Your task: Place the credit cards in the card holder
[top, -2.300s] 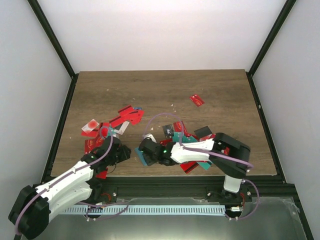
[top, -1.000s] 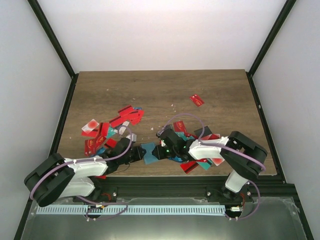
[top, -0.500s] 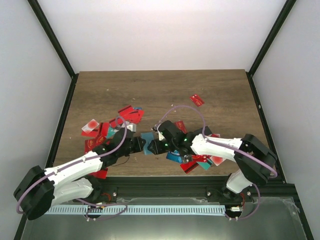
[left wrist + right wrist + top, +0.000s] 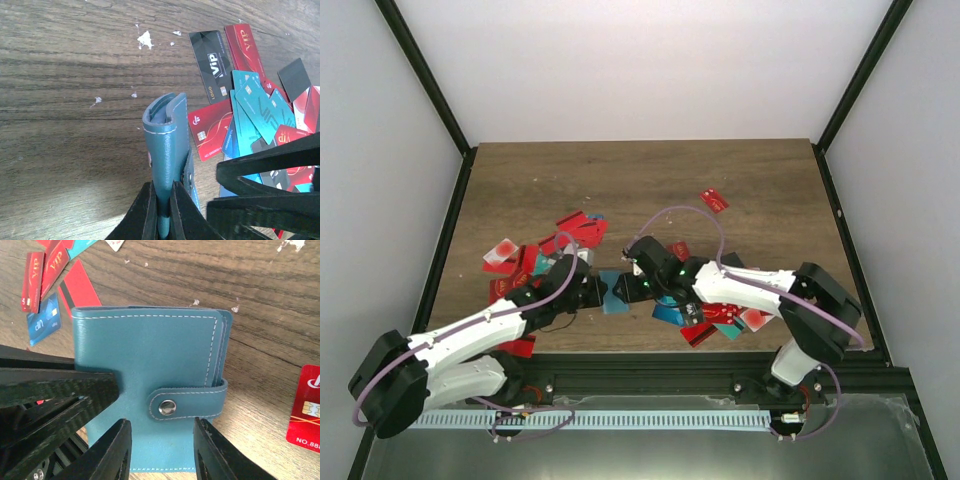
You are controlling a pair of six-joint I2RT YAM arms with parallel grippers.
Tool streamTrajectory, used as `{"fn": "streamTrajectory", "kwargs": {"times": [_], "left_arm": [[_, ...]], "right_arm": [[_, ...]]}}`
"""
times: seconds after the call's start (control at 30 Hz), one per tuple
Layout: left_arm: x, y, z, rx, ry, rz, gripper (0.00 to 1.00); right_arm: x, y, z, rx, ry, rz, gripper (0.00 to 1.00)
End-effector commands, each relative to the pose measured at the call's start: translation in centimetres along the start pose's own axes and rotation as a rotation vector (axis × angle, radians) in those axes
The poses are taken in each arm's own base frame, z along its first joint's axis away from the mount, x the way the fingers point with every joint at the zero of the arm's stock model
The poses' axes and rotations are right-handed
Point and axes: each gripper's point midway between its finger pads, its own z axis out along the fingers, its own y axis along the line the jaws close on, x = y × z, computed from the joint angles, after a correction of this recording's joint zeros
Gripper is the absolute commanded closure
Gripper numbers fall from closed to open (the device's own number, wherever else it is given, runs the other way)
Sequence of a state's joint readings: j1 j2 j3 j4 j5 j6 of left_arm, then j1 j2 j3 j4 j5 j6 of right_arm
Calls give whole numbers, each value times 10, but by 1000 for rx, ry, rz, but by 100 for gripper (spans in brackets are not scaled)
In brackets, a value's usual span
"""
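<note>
The card holder [image 4: 614, 293] is a teal-blue pouch with a snap strap [image 4: 167, 407]. It stands on edge over the wood between the two grippers. My left gripper [image 4: 163, 192] is shut on its left edge, one finger on each face of the card holder [image 4: 167, 145]. My right gripper [image 4: 161, 427] is open, its jaws standing apart either side of the strap, in front of the card holder [image 4: 145, 350]. Credit cards lie in two heaps, a left heap [image 4: 535, 255] and a right heap [image 4: 715, 320].
One red card [image 4: 714, 200] lies alone farther back on the right. A black VIP card [image 4: 212, 65], teal cards [image 4: 255, 107] and a red card [image 4: 210, 130] lie just right of the holder. Small white crumbs [image 4: 145, 39] dot the wood. The frame's black rail [image 4: 650, 365] runs along the near edge.
My left arm swung in from the left heap and closed on the card holder. The right gripper's jaws widened off it. The holder moved away from the near edge.
</note>
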State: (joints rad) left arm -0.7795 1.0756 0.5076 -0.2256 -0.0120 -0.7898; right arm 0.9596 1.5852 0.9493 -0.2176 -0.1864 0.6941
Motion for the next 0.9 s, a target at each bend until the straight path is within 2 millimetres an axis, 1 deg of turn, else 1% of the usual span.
{"fn": "streamTrajectory", "kwargs": {"times": [0.0, 0.3, 0.43, 0.6, 0.8, 0.87], "left_arm": [[-7, -15, -5, 43, -7, 31, 96], [-7, -20, -6, 59, 5, 43, 96], [-7, -22, -8, 59, 6, 52, 96], [-10, -19, -12, 36, -6, 64, 96], [-12, -19, -14, 25, -13, 73, 96], [-13, -19, -15, 22, -16, 73, 96]], "right_arm": [[-7, 10, 4, -7, 1, 3, 64], [-1, 9, 19, 3, 33, 3, 64], [-1, -2, 22, 69, 30, 9, 66], [1, -20, 23, 159, 31, 22, 77], [3, -23, 22, 170, 35, 30, 91], [3, -26, 21, 187, 30, 32, 99]]}}
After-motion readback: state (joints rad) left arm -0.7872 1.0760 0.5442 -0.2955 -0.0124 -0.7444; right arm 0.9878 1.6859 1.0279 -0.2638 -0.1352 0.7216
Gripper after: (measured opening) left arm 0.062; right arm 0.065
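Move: The left hand already holds the blue card holder up off the table; its snap tab is about 3 cm to that hand's right, 2 cm farther out and a little lower. From the open right hand, the tab's snap end is barely 1 cm to the left and 2 cm below, level fore and aft. On the table some 8 cm below the right hand, a red chip card lies 3 cm ahead and 7 cm right, a black VIP card 9 cm ahead and 8 cm right. Sinking about 2 cm and easing some 1 cm left, the right hand brings its open fingers down onto the holder's snap tab, then closes them nearly shut to pinch the tab at its snap end. The left hand keeps its grip on the holder and stays practically in place. ##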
